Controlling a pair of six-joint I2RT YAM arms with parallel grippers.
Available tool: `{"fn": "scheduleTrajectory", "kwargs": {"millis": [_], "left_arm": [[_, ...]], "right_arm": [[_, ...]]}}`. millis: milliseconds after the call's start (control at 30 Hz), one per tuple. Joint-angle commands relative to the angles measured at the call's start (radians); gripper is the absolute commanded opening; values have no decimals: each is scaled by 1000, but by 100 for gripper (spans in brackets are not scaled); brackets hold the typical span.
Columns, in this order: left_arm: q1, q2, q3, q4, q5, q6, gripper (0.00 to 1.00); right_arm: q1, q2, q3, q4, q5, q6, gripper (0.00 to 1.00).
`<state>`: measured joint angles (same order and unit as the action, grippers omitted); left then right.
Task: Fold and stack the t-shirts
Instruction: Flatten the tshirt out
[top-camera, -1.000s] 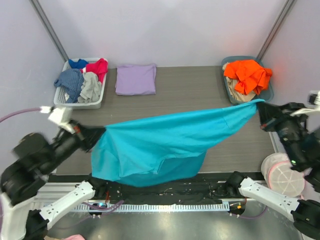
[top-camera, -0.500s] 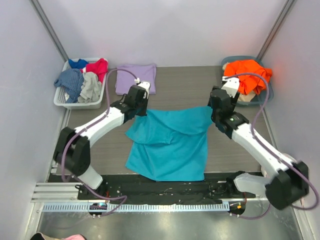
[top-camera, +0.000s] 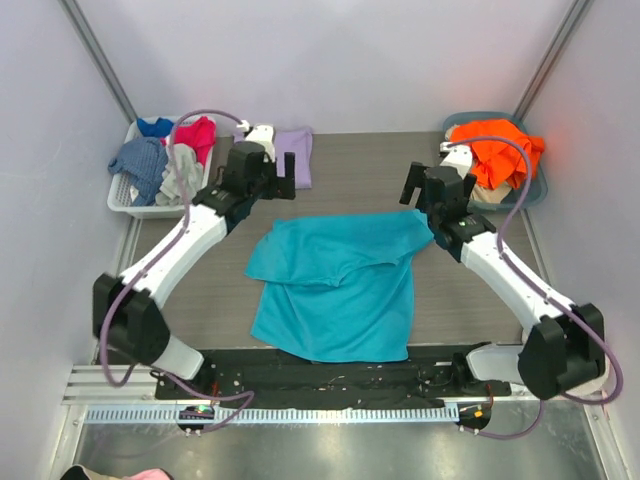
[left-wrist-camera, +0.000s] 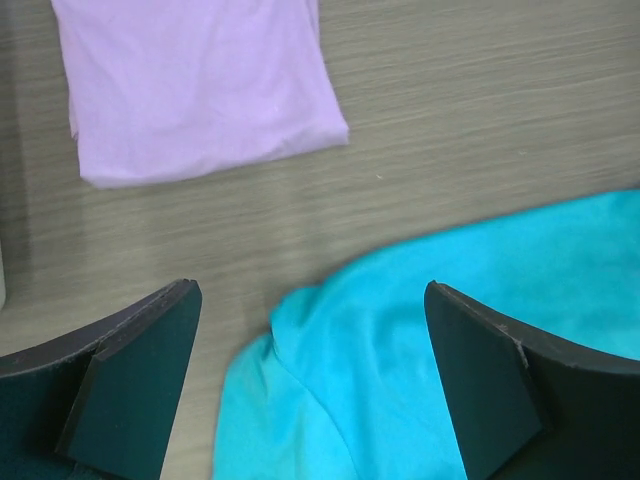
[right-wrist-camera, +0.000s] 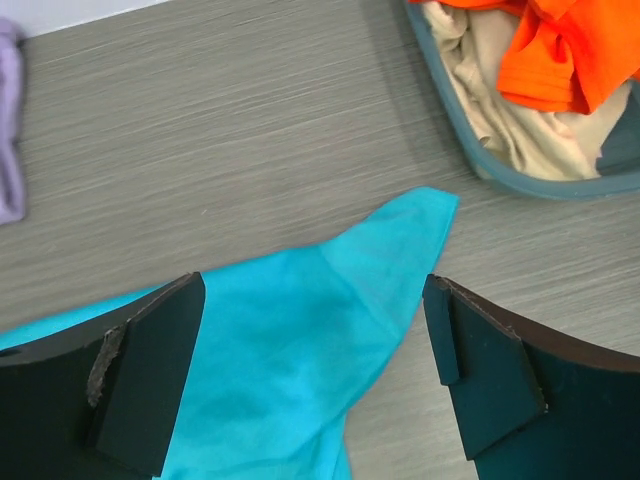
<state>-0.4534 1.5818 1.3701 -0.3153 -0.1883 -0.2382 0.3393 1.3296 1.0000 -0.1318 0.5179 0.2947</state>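
The teal t-shirt (top-camera: 335, 285) lies loosely spread and rumpled on the table's middle, its near edge at the front. It also shows in the left wrist view (left-wrist-camera: 430, 340) and the right wrist view (right-wrist-camera: 270, 350). The lavender t-shirt (top-camera: 296, 158) lies folded at the back, partly hidden by my left arm; it shows in the left wrist view (left-wrist-camera: 190, 80). My left gripper (top-camera: 258, 175) is open and empty, above the shirt's far left corner (left-wrist-camera: 310, 380). My right gripper (top-camera: 432, 195) is open and empty, above the far right corner (right-wrist-camera: 315, 370).
A white basket (top-camera: 130, 203) at the back left holds red, blue and grey garments. A teal bin (top-camera: 535, 187) at the back right holds an orange garment (top-camera: 497, 148) and beige cloth; it shows in the right wrist view (right-wrist-camera: 520, 180).
Both grippers carried the teal shirt from a stretched hold over the front to the table's middle, let go of it and rose toward the back. The shirt now lies on the table.
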Motion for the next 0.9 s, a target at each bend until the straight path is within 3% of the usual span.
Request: {"fn": "scheduleTrajectory", "kwargs": {"millis": [0, 233, 467, 700, 867], "left_arm": [[-40, -199, -127, -51, 27, -84, 100], [-181, -503, -489, -65, -3, -234, 100], [-225, -721, -707, -88, -13, -415, 100], [-274, -668, -790, 22, 32, -523, 100], [-442, -525, -747, 94, -28, -559, 100]], "right_arm": [[4, -122, -46, -117, -151, 34, 100], [61, -161, -98, -267, -184, 56, 100], [61, -181, -132, -290, -196, 172, 100], [63, -236, -153, -324, -205, 192, 100], [61, -254, -162, -344, -202, 202, 100]]}}
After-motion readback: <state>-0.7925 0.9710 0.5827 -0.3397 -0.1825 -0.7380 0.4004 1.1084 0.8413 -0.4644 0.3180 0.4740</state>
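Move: The left hand, empty, goes for the near-left part of the turquoise t-shirt, about 25 cm back, 3 cm right and 21 cm below; the folded purple shirt is some 17 cm ahead, 1 cm left. The right hand's goal, where the turned-over flap ends at the t-shirt's right edge, is about 10 cm back, 5 cm left and 20 cm down. The sleeve tip lies almost under that hand, and the right basket some 17 cm ahead, 19 cm right. Towards the near-left part of the t-shirt, the left hand draws back about 23 cm, rising slightly before it sinks, fingertips tipping down some 20 degrees and its left side rolling lower. The right hand also comes back, about 10 cm, sinking and edging left towards the flap's right end, tipping down. Both grippers stay wide open, with no contact visible. ##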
